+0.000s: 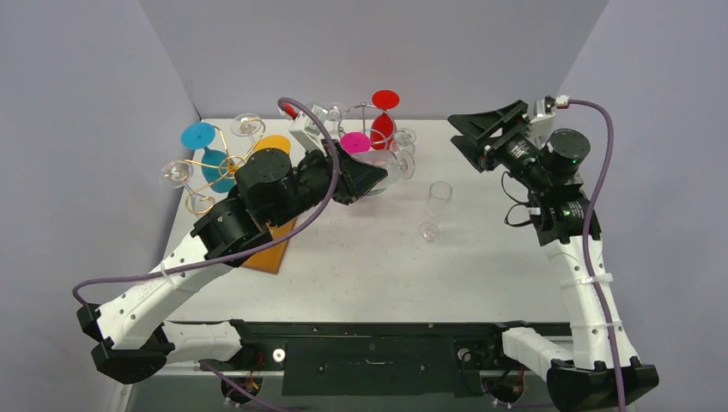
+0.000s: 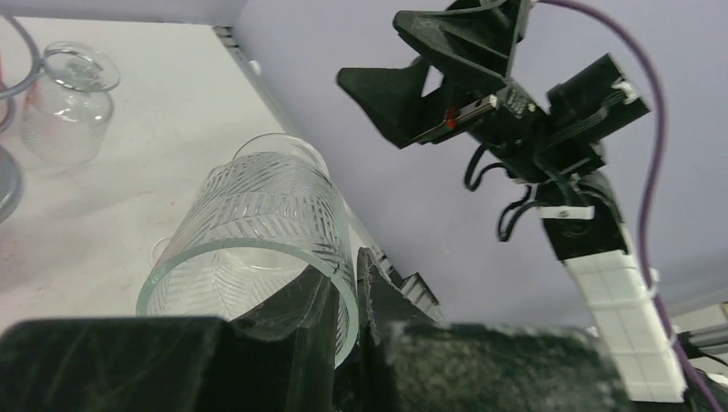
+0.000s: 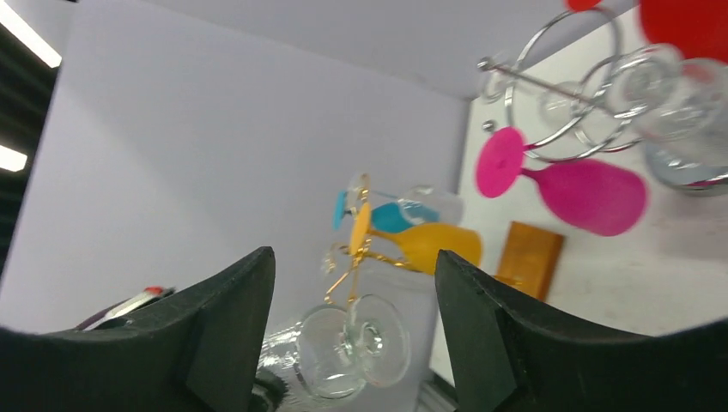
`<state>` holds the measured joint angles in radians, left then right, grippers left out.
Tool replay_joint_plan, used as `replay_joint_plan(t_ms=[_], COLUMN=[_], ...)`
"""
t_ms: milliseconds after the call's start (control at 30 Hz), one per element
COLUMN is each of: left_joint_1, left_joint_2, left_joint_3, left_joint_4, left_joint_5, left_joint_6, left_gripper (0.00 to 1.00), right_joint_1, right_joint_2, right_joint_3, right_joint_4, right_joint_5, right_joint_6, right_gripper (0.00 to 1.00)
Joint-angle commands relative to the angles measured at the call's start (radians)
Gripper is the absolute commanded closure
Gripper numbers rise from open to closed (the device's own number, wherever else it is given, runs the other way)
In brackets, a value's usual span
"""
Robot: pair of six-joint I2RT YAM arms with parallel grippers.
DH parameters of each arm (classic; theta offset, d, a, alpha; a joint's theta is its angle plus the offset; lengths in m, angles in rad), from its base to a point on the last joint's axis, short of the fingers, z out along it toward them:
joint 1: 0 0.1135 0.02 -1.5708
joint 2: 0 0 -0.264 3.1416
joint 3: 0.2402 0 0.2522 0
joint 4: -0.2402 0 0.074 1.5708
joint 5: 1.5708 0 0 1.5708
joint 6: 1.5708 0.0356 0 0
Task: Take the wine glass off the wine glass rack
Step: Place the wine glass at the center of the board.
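Note:
My left gripper point(image 1: 376, 176) reaches to the silver wine glass rack point(image 1: 365, 116) at the back middle. It is shut on the rim of a clear wine glass point(image 2: 257, 223) with a cut pattern, one finger inside the bowl and one outside. From above, that wine glass point(image 1: 393, 165) sits just in front of the rack, beside a pink glass point(image 1: 354, 142) and a red glass point(image 1: 384, 120). My right gripper point(image 1: 461, 133) hangs raised at the back right, open and holding nothing point(image 3: 352, 257).
A gold rack point(image 1: 210, 172) at the back left carries blue point(image 1: 206, 150), orange and clear glasses. A clear flute point(image 1: 436, 209) stands on the table between the arms. An orange-brown board point(image 1: 270, 249) lies under the left arm. Walls close in on three sides.

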<state>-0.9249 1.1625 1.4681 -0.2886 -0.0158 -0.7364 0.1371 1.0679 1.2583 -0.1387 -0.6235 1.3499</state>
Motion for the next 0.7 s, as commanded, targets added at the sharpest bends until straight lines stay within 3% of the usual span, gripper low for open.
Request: replay_joint_plan(t_ms=[0,133,300,500,667], left_joint_1=[-0.063,-0.152,-0.219,-0.257,-0.261], left_joint_2=[0.033,0.108,0.254,0.427,0.526], left_joint_3=[0.13,0.193,0.275,0.372,0.369], left_joint_4=[-0.121,-0.253,-0.399,-0.549,-0.562], left_joint_5=[-0.183,-0.297,-0.408,-0.442,-0.427], left_joint_6=[0.091,0.114,0.12,0.114,0.099], left_gripper=[1.0,1.0,1.0,1.0,1.0], right_joint_1=[-0.074,-0.103,-0.103,-0.105,-0.105], right_joint_2=[-0.03,-0.026,0.009,0.06,0.087], right_joint_3=[0.085,0.158,0.236,0.241,0.225], right_joint_4=[-0.356,-0.507,-0.577,-0.575,-0.558], right_joint_5=[0.131,0.266,0.378,0.37,0.363], right_joint_6=[-0.328,-0.455,-0.553,-0.581,-0.59], right_gripper=[0.36,0.35,0.35,0.34,0.34])
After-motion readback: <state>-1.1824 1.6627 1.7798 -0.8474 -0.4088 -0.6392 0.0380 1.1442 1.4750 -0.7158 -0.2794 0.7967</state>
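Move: The left gripper already holds the clear patterned wine glass by its bowl rim, foot pointing away. The free middle of the board lies about 18 cm ahead, 8 cm right and 45 cm below; the standing glass is some 21 cm ahead, 17 cm right and 37 cm lower. The hanging pink glass is about 34 cm ahead, 4 cm left and 30 cm lower. From the right hand, the free spot lies roughly 10 cm ahead, 8 cm left and 44 cm below. Lower the left gripper about 18 cm, gathering speed and shifting right along the way, towards the open board this side of the standing glass. Keep the pinch on the bowl rim and tip the level fingers some 40 degrees downward, turning the glass's foot towards the board. Meanwhile draw the empty, open right gripper out to the right and down, rolling and turning it clockwise. ##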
